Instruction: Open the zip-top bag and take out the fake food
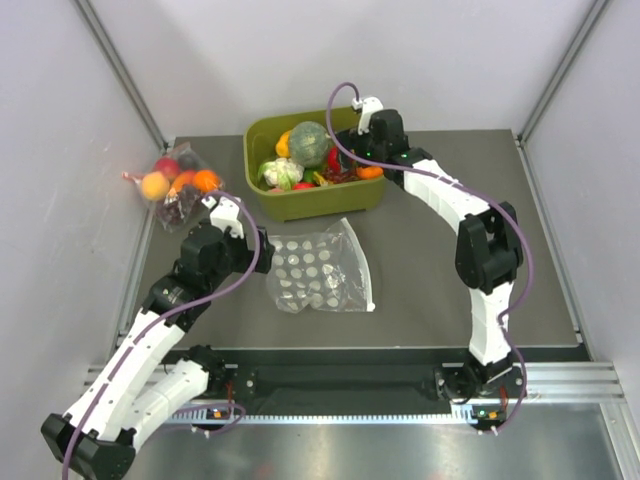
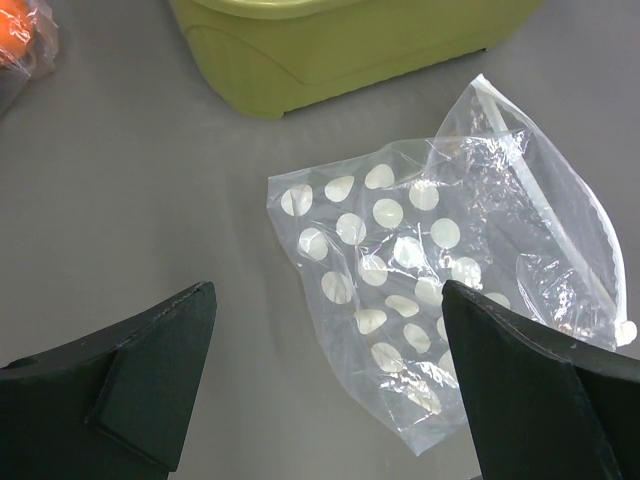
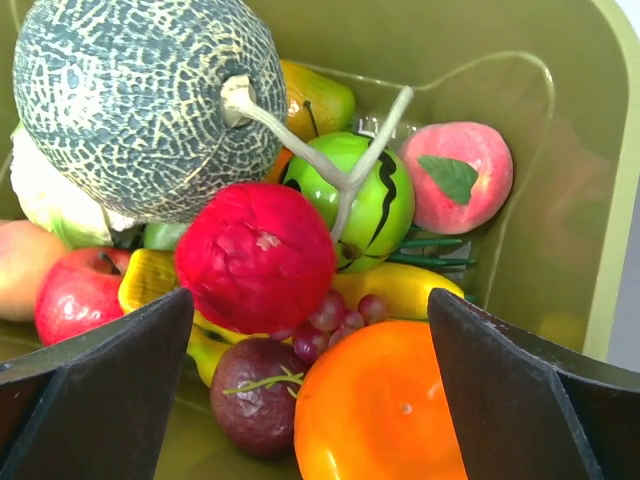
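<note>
The zip-top bag (image 1: 320,270) (image 2: 440,270), clear with white dots, lies flat and crumpled on the table in front of the green tub (image 1: 262,190). My left gripper (image 1: 262,243) (image 2: 328,290) hovers open at the bag's left edge, holding nothing. My right gripper (image 1: 355,165) (image 3: 310,295) stands open inside the tub's right end. Just below it, between the fingers, lies an orange round fruit (image 3: 385,410) (image 1: 370,172). A red round fruit (image 3: 255,255) and a dark green netted round fruit (image 3: 140,100) (image 1: 310,142) rest in the tub too.
The tub (image 3: 560,200) (image 2: 330,50) also holds a bright green watermelon (image 3: 375,195), a peach (image 3: 460,175), grapes (image 3: 335,315), a dark plum (image 3: 255,400) and a cauliflower (image 1: 282,172). A dotless bag of fruit (image 1: 178,182) lies at the back left by the enclosure wall.
</note>
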### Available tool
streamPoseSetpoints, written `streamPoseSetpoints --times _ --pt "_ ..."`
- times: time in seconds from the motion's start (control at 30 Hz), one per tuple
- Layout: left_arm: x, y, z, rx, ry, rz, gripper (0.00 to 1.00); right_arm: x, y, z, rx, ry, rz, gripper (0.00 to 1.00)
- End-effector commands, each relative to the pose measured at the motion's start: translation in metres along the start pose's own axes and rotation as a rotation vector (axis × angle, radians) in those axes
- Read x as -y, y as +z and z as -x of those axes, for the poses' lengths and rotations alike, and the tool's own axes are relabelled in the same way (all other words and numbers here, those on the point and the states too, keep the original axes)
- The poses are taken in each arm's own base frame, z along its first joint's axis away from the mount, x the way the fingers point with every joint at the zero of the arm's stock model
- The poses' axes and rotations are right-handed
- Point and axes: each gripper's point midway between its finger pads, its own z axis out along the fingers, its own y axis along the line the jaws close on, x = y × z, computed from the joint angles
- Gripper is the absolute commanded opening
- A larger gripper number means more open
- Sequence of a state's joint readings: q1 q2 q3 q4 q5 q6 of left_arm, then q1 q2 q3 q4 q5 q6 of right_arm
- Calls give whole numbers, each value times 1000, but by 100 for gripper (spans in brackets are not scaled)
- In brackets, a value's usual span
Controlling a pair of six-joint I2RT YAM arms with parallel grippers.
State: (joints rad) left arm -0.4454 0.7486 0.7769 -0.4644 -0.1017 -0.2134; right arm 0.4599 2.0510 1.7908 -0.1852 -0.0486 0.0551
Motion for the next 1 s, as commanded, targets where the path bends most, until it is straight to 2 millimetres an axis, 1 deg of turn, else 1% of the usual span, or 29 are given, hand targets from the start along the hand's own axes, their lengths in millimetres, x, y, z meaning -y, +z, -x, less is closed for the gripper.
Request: streamPoseSetpoints --times 0.0,0.03,0.07,0.1,0.13,0.17,0.2,0.23,0.27,0.3,0.33,0.37,0.4,0.43,0.47,0.5,0.53,0.57,0.63,0.67,0.7,0.73,0.77,0.8,0.83,0.87,0.9,0.93,0.97 --pt "-1 -2 10 43 4 -4 99 5 -20 36 106 -10 -13 100" --pt "-1 -1 11 43 6 -3 99 5 -23 41 124 -13 -11 100" --pt "-1 -2 11 44 5 -1 99 2 -34 53 154 -19 -4 100" --pt "-2 -2 11 45 4 0 99 1 -39 54 161 -23 4 100" --pt "-3 -2 11 48 2 4 99 0 -45 64 198 -25 7 100" --pt "-3 -3 13 52 1 5 99 -3 -63 80 243 -30 15 100" --pt "-4 -3 14 58 0 10 99 -3 -68 77 245 -36 15 100" --pt "-5 -4 15 66 -3 13 99 -4 -77 83 268 -38 16 100" --pt "-7 -5 17 73 -6 22 99 -6 -99 104 337 -45 18 100" --pt "-8 -6 18 82 -10 29 99 -6 -107 102 342 -48 17 100" --pt "-9 -8 20 94 -13 33 99 -8 -130 117 390 -62 19 100" --pt "-9 -8 22 103 -15 34 99 -9 -140 119 401 -67 20 100" --pt "-9 -9 23 108 -17 35 99 -9 -148 114 394 -65 17 100" --pt "-10 -11 25 120 -19 40 99 -10 -171 124 429 -68 14 100" --pt "-11 -13 27 131 -22 45 99 -9 -181 124 433 -66 4 100" --pt "-13 -14 28 134 -25 54 99 -4 -185 106 387 -57 -21 100" --pt "-15 -16 30 144 -27 67 99 -4 -209 112 420 -58 -28 100" --pt "-16 -17 32 155 -27 72 99 -1 -210 90 383 -49 -39 100" --pt "-18 -20 37 176 -30 84 99 4 -227 73 365 -19 -72 100" --pt "-20 -22 40 189 -33 96 99 10 -242 57 361 -3 -104 100" --pt "-21 -23 42 194 -31 99 99 12 -250 48 351 5 -120 100" --pt "-22 -24 44 199 -31 103 99 15 -256 34 327 30 -139 100" --pt "-22 -25 48 207 -33 109 99 17 -278 32 357 45 -152 100" --pt "-23 -26 51 214 -36 115 99 22 -278 9 319 57 -176 100" --pt "-24 -26 52 217 -35 121 99 23 -284 -5 297 81 -184 100" --pt "-24 -29 58 231 -37 121 99 23 -301 -7 327 96 -187 100" --pt "-25 -30 61 238 -38 129 99 26 -300 -28 295 107 -201 100" --pt "-25 -32 64 248 -40 132 99 25 -305 -37 289 124 -201 100" --pt "-26 -34 68 259 -43 136 99 28 -315 -51 286 134 -215 100"
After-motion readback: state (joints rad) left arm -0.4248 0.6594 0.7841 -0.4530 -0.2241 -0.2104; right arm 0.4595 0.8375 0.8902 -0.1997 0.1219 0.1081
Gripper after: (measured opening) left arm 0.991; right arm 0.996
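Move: The red fruit, just let go into the green bin, lies about 5 cm below the right hand, some 3 cm to its left and 1 cm ahead; the orange pumpkin is about 5 cm right of that hand, level ahead, 6 cm down. The green pumpkin sits roughly 5 cm ahead, 8 cm left. The empty dotted bag is about 24 cm back, 6 cm left, on the table. From the left hand the red fruit is about 28 cm ahead and 15 cm right. The right hand, already wide open and empty, leaves the red fruit and pulls out of the green bin, back about 24 cm and some 15 cm to the right, first climbing about 18 cm over the bin's edge and then sinking again by 7 or so, while its fingertips tip up some 20 degrees and swing a little clockwise. Meanwhile the left hand, open and touching nothing, eases about 3 cm left and 3 cm up beside the empty bag, tilting its fingertips up slightly and turning a little counter-clockwise. ##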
